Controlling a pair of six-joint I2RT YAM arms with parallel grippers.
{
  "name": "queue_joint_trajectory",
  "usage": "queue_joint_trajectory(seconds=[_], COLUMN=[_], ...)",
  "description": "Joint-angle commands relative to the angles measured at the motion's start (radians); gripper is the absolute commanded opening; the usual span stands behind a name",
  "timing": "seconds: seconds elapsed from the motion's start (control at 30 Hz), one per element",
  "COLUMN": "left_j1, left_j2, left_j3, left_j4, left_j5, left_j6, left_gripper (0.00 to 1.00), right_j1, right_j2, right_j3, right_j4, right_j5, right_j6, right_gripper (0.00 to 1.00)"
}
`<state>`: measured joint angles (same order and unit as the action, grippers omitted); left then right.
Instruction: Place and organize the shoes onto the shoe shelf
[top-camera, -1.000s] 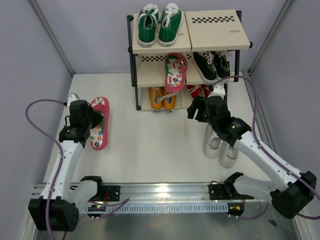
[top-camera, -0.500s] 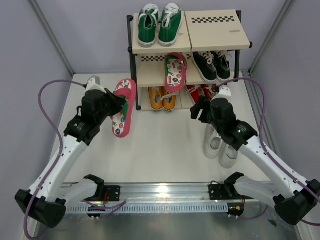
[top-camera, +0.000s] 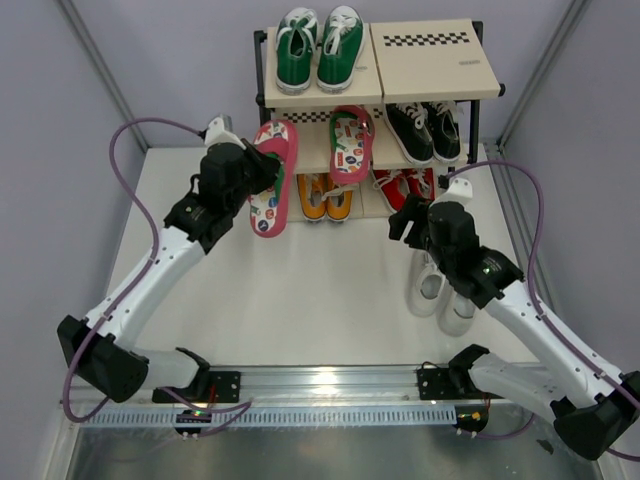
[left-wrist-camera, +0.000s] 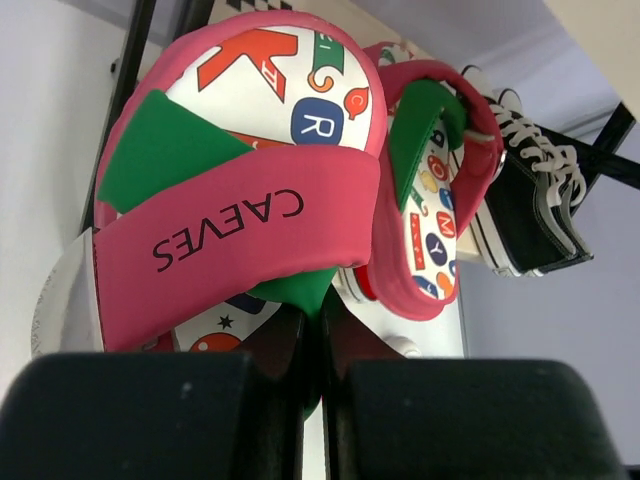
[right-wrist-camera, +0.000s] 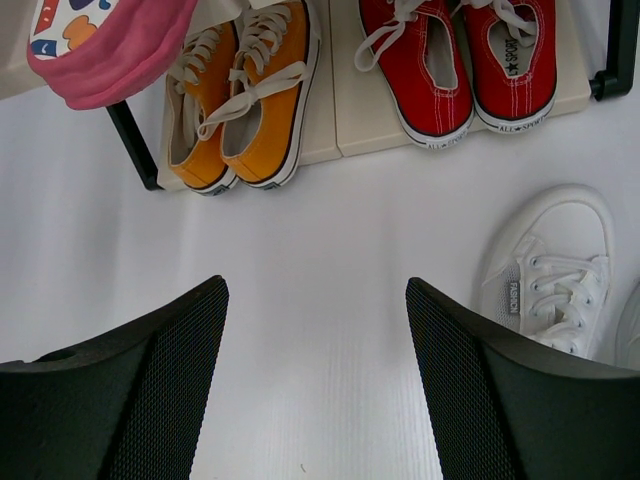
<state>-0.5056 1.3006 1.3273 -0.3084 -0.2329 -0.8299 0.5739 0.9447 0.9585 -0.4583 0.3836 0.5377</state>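
Note:
My left gripper (top-camera: 253, 176) (left-wrist-camera: 322, 330) is shut on the green strap of a pink flip-flop (top-camera: 272, 180) (left-wrist-camera: 240, 220). It holds the flip-flop in the air at the left front of the shoe shelf (top-camera: 430, 65), level with the middle tier. The matching flip-flop (top-camera: 350, 143) (left-wrist-camera: 430, 200) lies on that tier. Orange sneakers (top-camera: 325, 196) (right-wrist-camera: 245, 95) sit on the bottom tier. The white sneakers (top-camera: 440, 290) (right-wrist-camera: 555, 265) stand on the floor to the right. My right gripper (top-camera: 399, 225) (right-wrist-camera: 317, 300) hangs open and empty above the floor, in front of the shelf.
Green sneakers (top-camera: 318, 48) stand on the top left board. Black sneakers (top-camera: 425, 130) (left-wrist-camera: 525, 215) are on the middle right, red sneakers (top-camera: 405, 185) (right-wrist-camera: 455, 60) on the bottom right. Grey walls close in both sides.
The left arm has carried the flip-flop from the floor at the left up and rightward to the shelf's middle tier. The right arm has drawn back slightly to the right.

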Motion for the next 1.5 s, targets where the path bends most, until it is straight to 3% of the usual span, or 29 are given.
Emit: queue_joint_trajectory(seconds=[0.0,0.67,1.47], left_j1=[-0.028,-0.045,-0.045], left_j2=[0.034,0.264,0.374], left_j3=[0.084,0.222,0.297], left_j4=[0.192,0.302,0.407], left_j5=[-0.068,-0.095,-0.108], left_j6=[0.002,-0.057,-0.006], left_gripper=[0.0,0.0,0.0], right_j1=[0.0,0.0,0.0], right_j2=[-0.007,0.009,0.023], right_j3=[-0.015,-0.014,-0.03], right_j4=[0.02,0.067,0.11], right_j5=[0.028,-0.003,-0.069], right_j6=[0.004,-0.036,-0.045], right_gripper=[0.77,0.77,0.77])
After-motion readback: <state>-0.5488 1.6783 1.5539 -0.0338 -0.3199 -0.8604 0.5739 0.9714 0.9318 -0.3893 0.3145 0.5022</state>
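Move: Ahead of the left hand, which already holds the second slipper by its strap, the free spot on the middle shelf's left end lies about 13 cm forward, 8 cm right and 4 cm lower. The first slipper stands there some 9 cm to the right of that spot, with the black shoes about 17 cm to the right of that slipper; the orange shoes sit one shelf down, roughly 20 cm below the hand, 10 cm forward and 12 cm right. From the right hand the spot is some 24 cm forward, 20 cm left and 4 cm up. Carrying the slipper in between the top and middle boards, the left hand goes forward about 10 cm and some 6 cm right, nearly level, towards the free spot beside the first slipper. It slows over the second half, the fingertips tipping up by roughly 5 degrees while the shut fingers keep their pinch on the strap. ##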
